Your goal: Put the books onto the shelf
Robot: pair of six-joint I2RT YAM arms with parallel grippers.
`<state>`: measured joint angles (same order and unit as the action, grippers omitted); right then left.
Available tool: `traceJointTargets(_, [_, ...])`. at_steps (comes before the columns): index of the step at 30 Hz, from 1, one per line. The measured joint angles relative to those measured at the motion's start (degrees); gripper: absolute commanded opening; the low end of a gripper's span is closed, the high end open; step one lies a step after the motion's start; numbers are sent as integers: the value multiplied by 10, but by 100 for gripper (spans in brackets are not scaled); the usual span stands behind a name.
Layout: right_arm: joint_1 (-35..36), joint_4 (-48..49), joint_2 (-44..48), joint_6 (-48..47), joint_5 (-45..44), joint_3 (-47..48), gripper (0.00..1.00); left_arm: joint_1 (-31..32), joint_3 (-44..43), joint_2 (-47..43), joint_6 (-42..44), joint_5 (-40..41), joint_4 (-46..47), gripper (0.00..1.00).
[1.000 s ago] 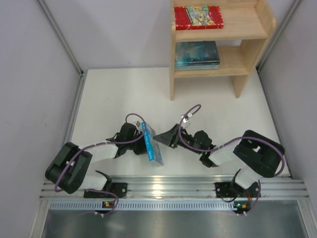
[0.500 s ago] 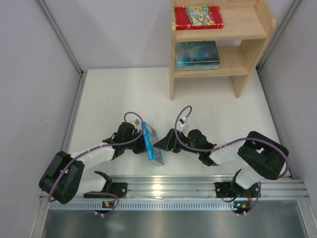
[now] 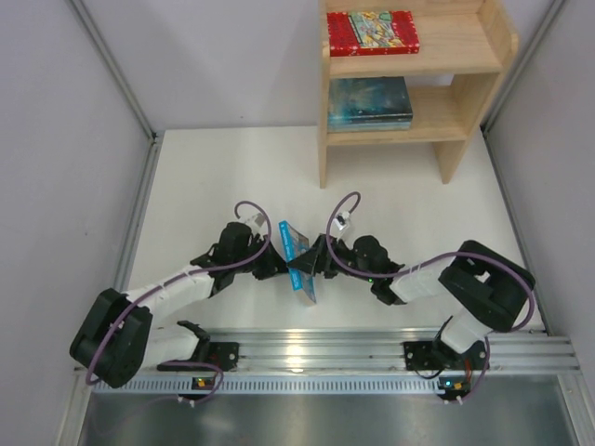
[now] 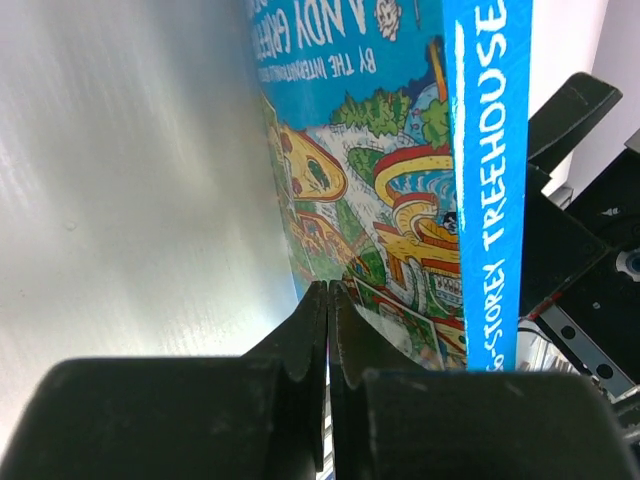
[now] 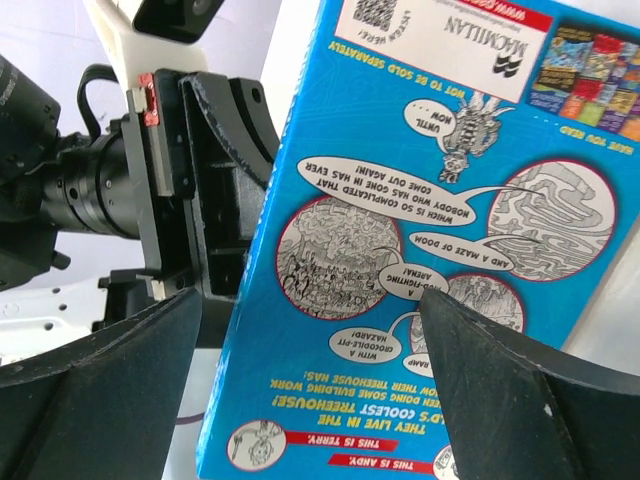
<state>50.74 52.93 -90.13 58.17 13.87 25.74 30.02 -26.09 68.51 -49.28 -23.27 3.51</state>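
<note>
A bright blue cartoon book (image 3: pixel 299 253) stands on edge on the white table (image 3: pixel 223 177) between my two grippers. My left gripper (image 3: pixel 277 265) is shut, and in the left wrist view its tips (image 4: pixel 328 292) rest against the book's picture cover (image 4: pixel 370 190); nothing shows between the jaws. My right gripper (image 3: pixel 313 259) is open. In the right wrist view its fingers (image 5: pixel 100 390) spread wide in front of the book's back cover (image 5: pixel 400 150). On the wooden shelf (image 3: pixel 469 51), a red book (image 3: pixel 372 32) lies on the top tier and a dark teal book (image 3: pixel 370 102) on the lower one.
The shelf stands at the table's back right, against grey walls (image 3: pixel 56 139). An aluminium rail (image 3: pixel 307 351) runs along the near edge, with both arm bases on it. Purple cables (image 3: pixel 339 218) loop above the wrists.
The left arm has pushed the blue book to the right and a little away. The right gripper has moved down beside the book and opened wider.
</note>
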Motion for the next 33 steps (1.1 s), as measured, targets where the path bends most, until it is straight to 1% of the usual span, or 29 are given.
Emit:
traceJointTargets(3, [-9,6,-4,-1,2,0,92,7,0,7,-5,-1,13,0])
traceJointTargets(8, [-18,-5,4,-11,-5,0,92,37,-17,9,-16,-10,26,0])
traceJointTargets(11, [-22,-38,26,-26,-12,0,88,58,-37,18,-19,-20,33,0])
traceJointTargets(14, [-22,-92,57,-42,-25,6,77,68,-47,30,-19,-23,44,0])
traceJointTargets(15, [-22,-111,66,-49,-30,7,70,68,-47,33,-19,-23,45,0])
traceJointTargets(17, [-22,-143,80,-65,-37,8,62,70,-47,39,-19,-21,45,0])
traceJointTargets(18, [-22,-163,86,-75,-41,13,51,70,-47,41,-18,-18,45,0])
traceJointTargets(20, [-22,-198,96,-94,-50,23,42,71,-47,42,-18,-11,41,0])
traceJointTargets(21, [-22,-210,99,-103,-55,27,33,70,-47,42,-17,-9,40,0])
traceJointTargets(23, [-22,-240,103,-122,-68,36,25,69,-47,41,-16,0,34,0])
traceJointTargets(24, [-22,-253,102,-128,-74,38,14,69,-47,40,-15,4,31,0])
traceJointTargets(26, [-21,-280,102,-133,-75,38,0,70,-51,37,-9,18,18,0])
traceJointTargets(27, [-21,-289,102,-133,-76,39,0,70,-55,35,-5,24,7,2])
traceJointTargets(28, [-21,-295,102,-133,-76,40,0,70,-60,29,2,38,-10,9])
traceJointTargets(29, [-21,-300,102,-133,-77,40,0,70,-67,22,10,50,-30,33])
traceJointTargets(30, [-22,-303,102,-131,-78,41,0,69,-75,12,19,65,-55,49])
traceJointTargets(32, [-26,-304,102,-125,-75,40,0,67,-93,-16,35,92,-103,66])
traceJointTargets(33, [-31,-302,102,-116,-64,40,0,64,-103,-36,42,105,-129,69])
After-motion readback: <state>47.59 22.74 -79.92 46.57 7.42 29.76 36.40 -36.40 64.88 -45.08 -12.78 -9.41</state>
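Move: The treehouse book stands tilted between the hands with its spine uppermost, the spine already between the right hand's open fingers; its middle is about 4 cm below the right hand, level with it fore and aft, and 1 cm to its right. From the left hand, whose shut tips are at the front cover, it lies roughly 4 cm to the right, 1 cm ahead and 1 cm lower. The foot of the shelf's left panel stands some 21 cm ahead of the right hand, 7 cm to its right and 10 cm below. The left hand, fingers shut, pushes the front cover about 5 cm to the right and some 3 cm up, tipping the book towards the right hand, then eases back left, and at the end opens its fingers over halfway as it goes on left and up, off the cover. Meanwhile the right hand edges forward a little, then draws right about 5 cm and sinks nearly 3 cm, its left-pointing fingers tipping some 20 degrees further down as they close and pinch the spine. ##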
